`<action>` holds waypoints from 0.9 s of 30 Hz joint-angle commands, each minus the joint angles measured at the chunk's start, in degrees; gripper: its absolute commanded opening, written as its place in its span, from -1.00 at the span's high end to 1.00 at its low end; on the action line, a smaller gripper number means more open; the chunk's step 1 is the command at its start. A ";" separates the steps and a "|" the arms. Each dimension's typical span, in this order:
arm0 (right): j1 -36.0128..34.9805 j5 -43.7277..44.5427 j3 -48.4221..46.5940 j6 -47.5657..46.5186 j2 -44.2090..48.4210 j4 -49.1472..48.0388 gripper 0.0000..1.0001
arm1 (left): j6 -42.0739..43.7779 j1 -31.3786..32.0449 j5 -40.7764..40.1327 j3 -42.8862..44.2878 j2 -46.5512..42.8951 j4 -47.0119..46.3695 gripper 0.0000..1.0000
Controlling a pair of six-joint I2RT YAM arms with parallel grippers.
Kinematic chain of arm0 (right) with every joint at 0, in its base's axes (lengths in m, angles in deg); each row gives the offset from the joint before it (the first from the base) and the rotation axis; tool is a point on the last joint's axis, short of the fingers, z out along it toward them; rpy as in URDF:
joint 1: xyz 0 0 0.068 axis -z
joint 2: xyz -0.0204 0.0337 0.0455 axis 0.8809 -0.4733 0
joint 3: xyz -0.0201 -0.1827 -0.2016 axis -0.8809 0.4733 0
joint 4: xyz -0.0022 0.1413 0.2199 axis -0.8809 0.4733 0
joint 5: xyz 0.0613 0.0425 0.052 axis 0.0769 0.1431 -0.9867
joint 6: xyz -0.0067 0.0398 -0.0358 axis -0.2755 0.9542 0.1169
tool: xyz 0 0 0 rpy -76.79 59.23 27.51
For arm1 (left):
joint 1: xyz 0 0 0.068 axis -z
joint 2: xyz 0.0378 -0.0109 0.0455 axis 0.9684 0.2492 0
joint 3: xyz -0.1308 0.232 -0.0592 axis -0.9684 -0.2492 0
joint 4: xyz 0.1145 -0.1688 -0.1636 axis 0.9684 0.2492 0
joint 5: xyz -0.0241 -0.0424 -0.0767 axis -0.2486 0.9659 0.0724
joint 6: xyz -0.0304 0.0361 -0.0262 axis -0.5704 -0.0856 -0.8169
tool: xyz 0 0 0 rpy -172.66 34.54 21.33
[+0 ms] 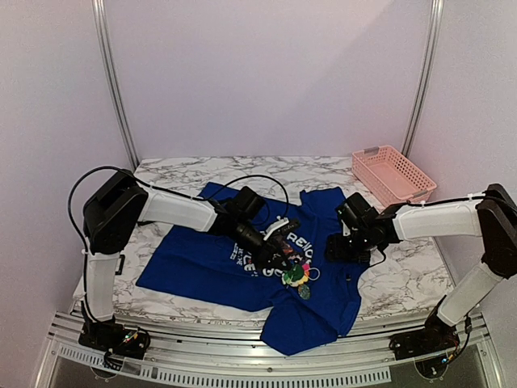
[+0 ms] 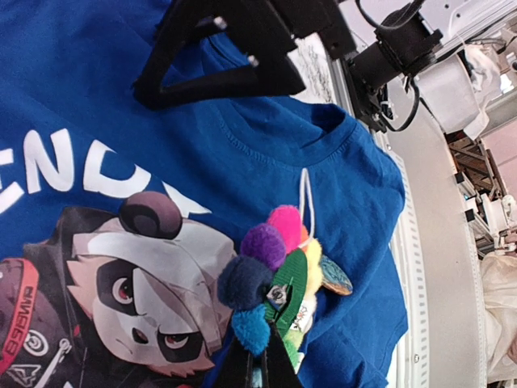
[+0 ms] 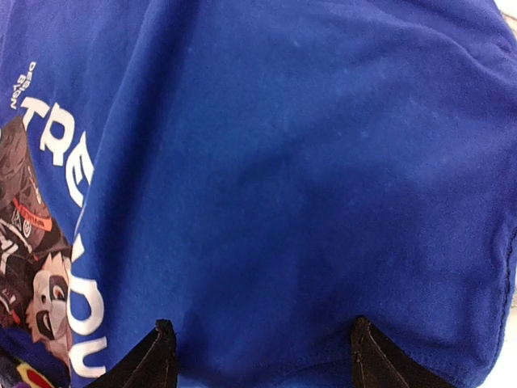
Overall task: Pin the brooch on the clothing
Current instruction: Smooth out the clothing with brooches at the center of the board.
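The clothing (image 1: 202, 263) is a royal-blue T-shirt spread on the table, its print of white letters and a cartoon raccoon (image 2: 137, 267) facing up. The brooch (image 2: 279, 271), a flower of fuzzy coloured petals with a green back, lies on the shirt just beside the print (image 1: 297, 275). My left gripper (image 2: 262, 360) is shut on the brooch's lower edge. My right gripper (image 3: 262, 343) is open, both fingertips close above plain blue fabric (image 3: 307, 162) to the right of the print. Nothing is between its fingers (image 2: 210, 81).
A pink lattice basket (image 1: 393, 174) stands at the back right corner of the marble table (image 1: 404, 279). A sleeve of the shirt hangs over the near edge by the metal rail (image 1: 242, 368). A black cable (image 1: 258, 182) loops above the left arm.
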State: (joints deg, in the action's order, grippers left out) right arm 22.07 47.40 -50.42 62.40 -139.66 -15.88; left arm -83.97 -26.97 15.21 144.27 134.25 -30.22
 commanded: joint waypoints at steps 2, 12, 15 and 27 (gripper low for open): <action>-2.18 5.36 -0.97 4.74 -9.81 6.77 -0.30 | -0.12 -0.17 -0.42 0.88 -1.84 1.51 1.00; 3.50 4.26 -9.22 -3.15 -19.90 -1.72 1.00 | 3.69 0.07 -2.66 1.20 -1.23 4.46 1.00; 5.48 3.83 -11.34 -5.33 -20.58 -2.74 1.00 | 4.34 0.09 -4.39 1.33 -0.37 4.12 1.00; 8.96 -2.13 -17.76 -8.49 -23.07 -6.79 1.00 | 0.87 0.95 -8.91 4.59 2.14 0.25 1.00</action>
State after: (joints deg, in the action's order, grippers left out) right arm 28.89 47.94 -68.40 55.10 -159.07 -24.47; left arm -83.49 -26.60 8.28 146.81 134.78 -30.83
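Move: The bit of clothing to pinch, a stretch of blue cloth by the neckline, lies about 3 cm ahead of the open right fingers, 1 cm to their left and 2 cm down. The flower brooch, held in the left fingers, is roughly 7 cm back and 8 cm to the left of the right hand; the flat round brooch is some 12 cm back and 7 cm left. From the left hand, that cloth spot is about 10 cm ahead and 12 cm to the right. The right hand skims forward, sinking barely a centimetre, and shuts its wide-open fingers on the clothing by the neckline within the first 4 cm or so, then keeps the pinched cloth and drags it on forward and a little left, slowing towards the end of about 12 cm in all. The left hand keeps its pinch on the flower brooch and, once the right has hold, eases some 2 cm forward and a little to the right with a slight turn of the wrist. ##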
